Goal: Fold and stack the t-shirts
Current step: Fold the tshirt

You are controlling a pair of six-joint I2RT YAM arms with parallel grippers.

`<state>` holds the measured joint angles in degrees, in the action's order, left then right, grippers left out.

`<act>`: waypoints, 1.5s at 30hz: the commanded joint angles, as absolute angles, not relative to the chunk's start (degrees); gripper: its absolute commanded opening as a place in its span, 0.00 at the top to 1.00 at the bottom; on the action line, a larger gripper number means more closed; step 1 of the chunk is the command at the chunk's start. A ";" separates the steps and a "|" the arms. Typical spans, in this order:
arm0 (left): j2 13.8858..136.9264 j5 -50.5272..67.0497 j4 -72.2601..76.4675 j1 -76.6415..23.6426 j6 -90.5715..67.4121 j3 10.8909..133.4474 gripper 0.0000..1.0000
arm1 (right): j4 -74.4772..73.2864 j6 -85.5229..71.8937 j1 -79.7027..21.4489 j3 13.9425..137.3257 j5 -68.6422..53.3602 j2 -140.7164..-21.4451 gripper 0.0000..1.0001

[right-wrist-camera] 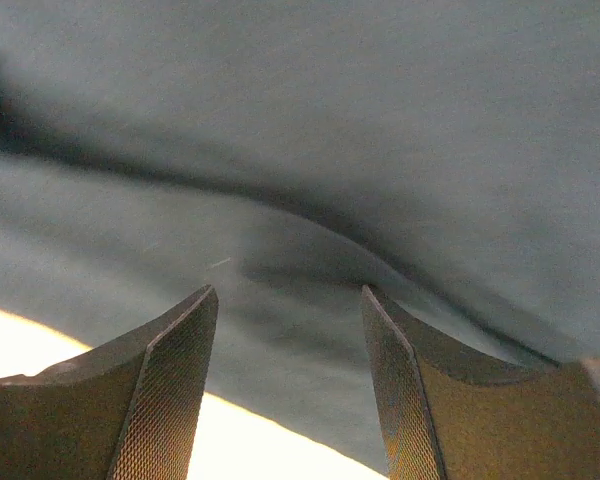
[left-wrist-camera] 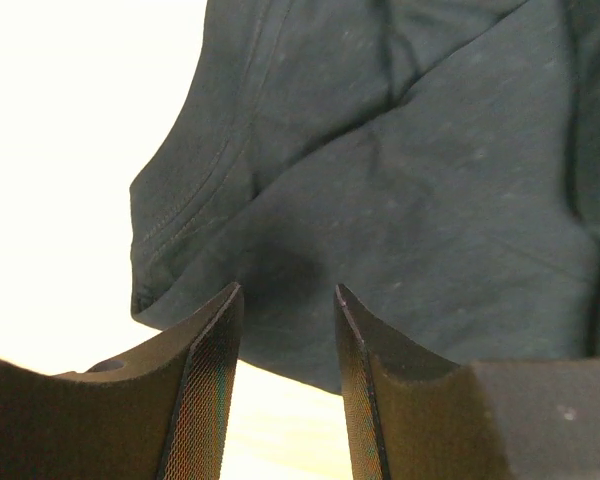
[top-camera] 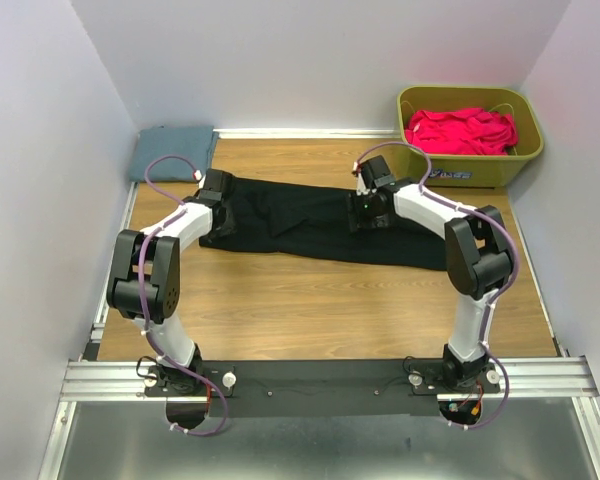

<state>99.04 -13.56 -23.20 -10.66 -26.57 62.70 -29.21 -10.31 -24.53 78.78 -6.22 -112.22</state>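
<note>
A black t-shirt (top-camera: 290, 225) lies spread in a long band across the middle of the wooden table. My left gripper (top-camera: 218, 200) hovers at its left end. In the left wrist view the left gripper (left-wrist-camera: 288, 290) is open, and between its fingers show only the hem of the black t-shirt (left-wrist-camera: 430, 180) and bare table. My right gripper (top-camera: 368, 212) is over the shirt's right half. It is open too (right-wrist-camera: 288, 290), close above wrinkled black cloth (right-wrist-camera: 330, 150). A folded slate blue-grey t-shirt (top-camera: 173, 152) lies at the back left. A pink-red t-shirt (top-camera: 460, 130) fills the tub.
The olive-green tub (top-camera: 500, 172) stands at the back right corner against the wall. White walls close in the table on three sides. Bare wood (top-camera: 320, 300) stretches between the black shirt and the arm bases.
</note>
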 commanded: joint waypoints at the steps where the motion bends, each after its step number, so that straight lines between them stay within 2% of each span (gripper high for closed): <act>1: 99.05 -13.53 -21.09 -9.67 -26.37 60.39 0.51 | -28.30 -14.23 -20.93 80.95 7.46 -113.12 0.34; 8: 97.38 -13.80 -20.66 -8.53 -25.93 58.27 0.51 | -28.21 -18.54 -15.47 77.09 10.02 -106.97 0.33; 19: 96.24 -13.71 -19.95 -6.77 -26.28 56.43 0.51 | -28.30 -29.70 -7.75 58.12 12.21 -91.33 0.33; 27: 96.77 -12.57 -19.95 -4.05 -26.54 54.32 0.51 | -28.12 -33.84 2.27 49.41 9.23 -87.63 0.33; 38: 92.29 -9.49 -22.93 -0.79 -27.42 48.61 0.51 | -30.23 -36.04 13.53 42.02 2.02 -85.70 0.33; 45: 85.79 -9.23 -25.39 -0.44 -28.56 46.67 0.46 | -32.34 -31.56 13.80 44.28 1.68 -80.43 0.34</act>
<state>88.66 -10.17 -20.73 -0.97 -27.16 47.37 -28.62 -34.17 13.52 43.27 3.42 -82.85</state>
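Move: The black t-shirt's near left corner lies about 5 cm to the left of the left hand, 2 cm back and 2 cm below; its far left corner is some 13 cm ahead and 2 cm right, and the blue-grey slab about 18 cm ahead and 12 cm left. From the right hand, the shirt's near right corner lies roughly 23 cm right, 10 cm back and 2 cm below, with the green bin about 17 cm ahead and 27 cm right. The shirt's left end is pressed by the half-open left fingertips, which come down about 2 cm onto the cloth, then drag it some 4 cm left and finally 4–5 cm back. Meanwhile the right hand sweeps right, first a little forward, then up and back over the cloth, and sinks beside the near right corner, some 25 cm over, turning about 65 degrees clockwise, fingers staying open. ##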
